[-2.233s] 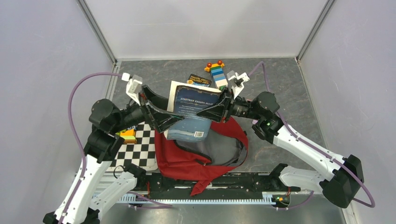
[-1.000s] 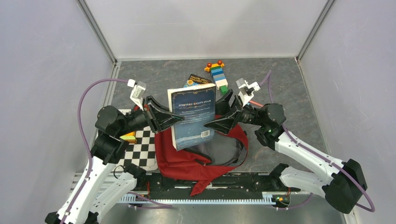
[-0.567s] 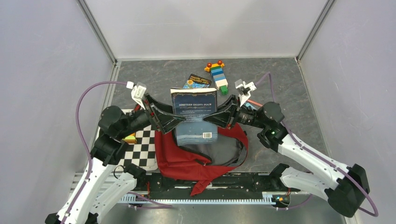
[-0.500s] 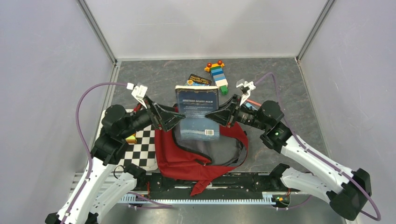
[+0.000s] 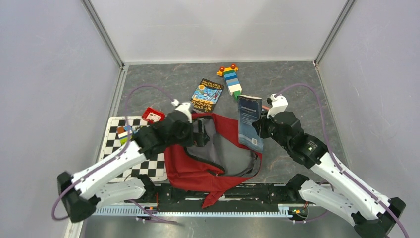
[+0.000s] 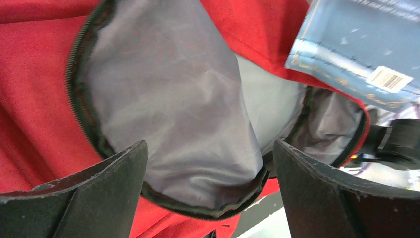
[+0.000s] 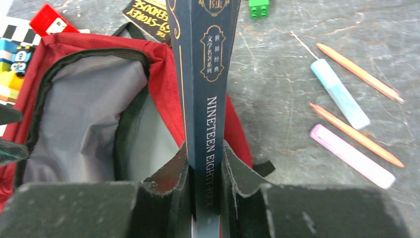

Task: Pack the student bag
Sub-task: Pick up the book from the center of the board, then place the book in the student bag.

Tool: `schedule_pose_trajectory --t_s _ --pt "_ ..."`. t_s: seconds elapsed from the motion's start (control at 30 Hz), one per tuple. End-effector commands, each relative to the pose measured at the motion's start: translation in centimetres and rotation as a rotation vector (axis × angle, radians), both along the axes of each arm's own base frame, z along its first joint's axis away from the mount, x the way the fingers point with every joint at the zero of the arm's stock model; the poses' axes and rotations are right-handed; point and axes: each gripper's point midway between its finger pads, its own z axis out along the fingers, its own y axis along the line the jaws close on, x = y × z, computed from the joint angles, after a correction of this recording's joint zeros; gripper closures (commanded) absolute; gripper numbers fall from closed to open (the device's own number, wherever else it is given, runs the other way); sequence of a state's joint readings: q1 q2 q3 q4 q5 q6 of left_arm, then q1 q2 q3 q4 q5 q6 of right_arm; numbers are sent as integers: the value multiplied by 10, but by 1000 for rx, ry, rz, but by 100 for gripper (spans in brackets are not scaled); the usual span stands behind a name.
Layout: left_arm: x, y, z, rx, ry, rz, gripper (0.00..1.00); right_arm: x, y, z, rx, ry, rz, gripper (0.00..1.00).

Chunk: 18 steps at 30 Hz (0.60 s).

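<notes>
The student bag (image 5: 190,171), dark red with a grey lining (image 5: 223,146), lies open in front of the arm bases. My right gripper (image 5: 257,128) is shut on a dark-blue book (image 5: 248,119) and holds it on edge over the bag's right rim. In the right wrist view the book's spine (image 7: 203,74) runs up between the closed jaws of the gripper (image 7: 204,148), beside the bag's red rim (image 7: 163,84). My left gripper (image 5: 199,134) hangs open over the bag's mouth. Between its fingers (image 6: 209,146) only the grey lining (image 6: 168,99) shows, and the book (image 6: 356,44) is at the upper right.
A second book (image 5: 208,94) and a coloured brick tower (image 5: 230,82) lie behind the bag. A small red box (image 5: 153,116) and a chessboard (image 5: 148,166) with toy pieces (image 5: 124,134) are at the left. Two orange pencils (image 7: 359,72), a blue stick (image 7: 341,94) and a pink stick (image 7: 351,156) lie right of the bag.
The left gripper dropped to the bag's mouth. The right gripper closed on the book, turned it on edge and carried it right.
</notes>
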State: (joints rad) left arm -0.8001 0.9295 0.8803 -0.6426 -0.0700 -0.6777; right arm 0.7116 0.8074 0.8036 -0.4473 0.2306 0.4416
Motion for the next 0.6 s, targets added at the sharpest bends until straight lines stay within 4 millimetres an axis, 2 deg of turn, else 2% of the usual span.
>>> schedule_pose_trajectory --t_s 0.0,0.17,0.23,0.37,0.5,0.57 --pt "16 -18 8 144 -52 99 0 8 -19 47 30 -121 -99 100" --pt "20 -54 0 316 -98 65 0 2 -22 46 30 -121 -88 100" --pt "22 -61 -8 417 -101 57 0 -1 -19 46 48 -116 -66 100" --pt "28 -55 -31 664 -88 58 0 -11 -7 57 140 -112 -14 100" --pt "30 -38 -40 828 -82 72 0 -19 2 68 261 -119 19 100" --pt "28 -29 -44 878 -74 73 1 -20 8 64 304 -114 30 100"
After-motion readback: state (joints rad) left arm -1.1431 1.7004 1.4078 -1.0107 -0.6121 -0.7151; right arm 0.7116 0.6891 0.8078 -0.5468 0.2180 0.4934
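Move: The bag's open mouth, with its loose grey lining, lies about 9 cm to the right of the left hand, 2 cm back and some 14 cm below. The book of the game-like yellow-blue cover lies 20 cm ahead of the left hand, 3 cm right and 17 cm lower. From the right hand the bag's mouth is roughly 12 cm left, 6 cm back and 17 cm down; the middle of the held Nineteen Eighty-Four stands about 4 cm ahead of the right hand and 3 cm left. The bag's mouth is what the left hand goes for, fingers staying wide open: it sweeps some 8 cm right over the grey lining, then sinks more steeply and comes back left a little, ending about 6 cm lower and slightly farther forward. Meanwhile its wrist rolls some 40 degrees until the fingers point steeply down. The right hand keeps its pinch on the book's spine, easing right, then about 2 cm back. ##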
